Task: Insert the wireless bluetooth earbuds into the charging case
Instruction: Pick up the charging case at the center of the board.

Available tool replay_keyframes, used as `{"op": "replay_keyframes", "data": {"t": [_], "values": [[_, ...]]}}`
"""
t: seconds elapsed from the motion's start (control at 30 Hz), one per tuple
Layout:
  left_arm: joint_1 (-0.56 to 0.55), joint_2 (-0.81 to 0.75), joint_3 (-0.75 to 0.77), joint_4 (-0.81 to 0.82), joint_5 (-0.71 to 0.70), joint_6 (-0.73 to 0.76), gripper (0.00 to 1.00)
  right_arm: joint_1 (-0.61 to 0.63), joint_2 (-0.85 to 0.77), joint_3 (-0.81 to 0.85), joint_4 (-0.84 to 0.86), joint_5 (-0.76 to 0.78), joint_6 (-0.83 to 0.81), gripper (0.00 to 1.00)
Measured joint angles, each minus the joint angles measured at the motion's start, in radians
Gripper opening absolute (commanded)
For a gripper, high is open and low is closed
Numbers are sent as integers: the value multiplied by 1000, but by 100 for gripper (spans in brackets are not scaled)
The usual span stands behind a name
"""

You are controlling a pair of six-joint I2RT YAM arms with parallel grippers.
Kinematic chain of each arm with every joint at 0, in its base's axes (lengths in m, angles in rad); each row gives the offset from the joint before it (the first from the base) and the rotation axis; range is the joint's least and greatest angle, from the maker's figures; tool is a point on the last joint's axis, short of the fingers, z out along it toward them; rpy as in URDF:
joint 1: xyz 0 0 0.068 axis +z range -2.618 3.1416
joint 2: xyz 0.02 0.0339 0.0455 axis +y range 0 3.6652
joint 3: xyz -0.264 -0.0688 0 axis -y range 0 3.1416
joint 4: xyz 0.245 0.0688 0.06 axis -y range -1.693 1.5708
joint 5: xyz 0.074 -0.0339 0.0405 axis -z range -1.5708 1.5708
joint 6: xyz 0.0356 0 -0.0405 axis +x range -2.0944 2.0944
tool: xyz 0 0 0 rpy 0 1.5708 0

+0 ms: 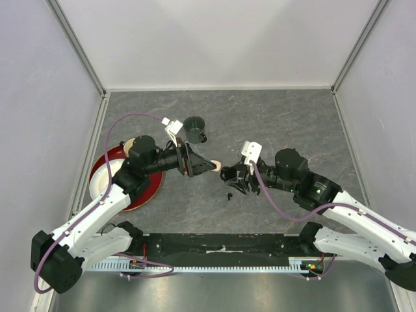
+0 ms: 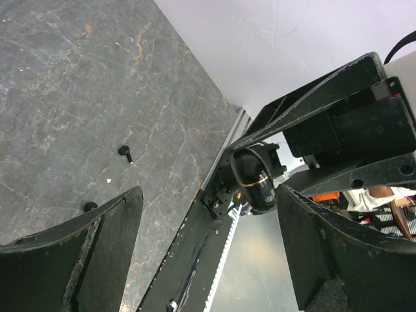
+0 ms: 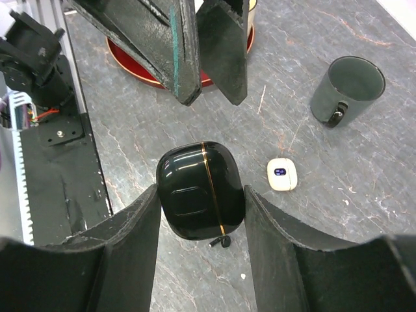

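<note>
My right gripper (image 1: 231, 175) (image 3: 201, 192) is shut on a glossy black charging case (image 3: 195, 175) with a thin gold seam, held high above the table. In the left wrist view this case (image 2: 257, 185) shows beyond my open fingers. A black earbud (image 3: 221, 242) (image 1: 229, 195) lies on the table under the case. In the left wrist view two black earbuds (image 2: 125, 151) (image 2: 90, 206) lie on the grey surface. My left gripper (image 1: 207, 166) (image 2: 209, 195) faces the case from the left, open and holding nothing. No cream-white earbud is visible.
A small cream case (image 3: 282, 174) (image 1: 216, 166) lies shut on the table near my left fingertips. A dark green mug (image 1: 194, 127) (image 3: 348, 84) stands further back. A red plate (image 1: 148, 192) (image 3: 140, 71) sits at the left under my left arm. Grey walls enclose the table.
</note>
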Motion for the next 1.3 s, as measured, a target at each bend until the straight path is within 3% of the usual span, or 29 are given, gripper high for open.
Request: {"op": "replay_keyframes", "data": {"t": [0.37,0.57,0.87,1.3], "values": [[-1,-6,23,-32,50,-40,81,195,121,26,4,258,-76,0],[-1,-18,31,-138,47,-32,81,211,122,17,81,343,-86,0],[-7,-6,52,-175,74,-16,77,213,121,15,164,354,-74,0],[-29,12,63,-129,106,-14,57,214,123,-1,201,356,-48,0]]}}
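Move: The left hand is empty and open. The charging case lies about 6 cm to its right and 4 cm back, nearly level; the right fingers already hold it, so for them the open left fingers are 6 cm left and 4 cm ahead. On the board some 20 cm below, the white case lies roughly 9 cm ahead and 1 cm right of the left hand, the nearer black earbud 3 cm back and 7 cm right, the grey mug 22 cm ahead and 7 cm left. Leftward about 4 cm and slightly forward, the right hand carries the charging case to the left fingers, dipping some 2.5 cm before rising again, its wrist tilting up about 10 degrees. The left hand draws back about 3 cm to bring its fingers around the case, then narrows them from nearly wide open by about a third; whether they touch it can't be seen. ##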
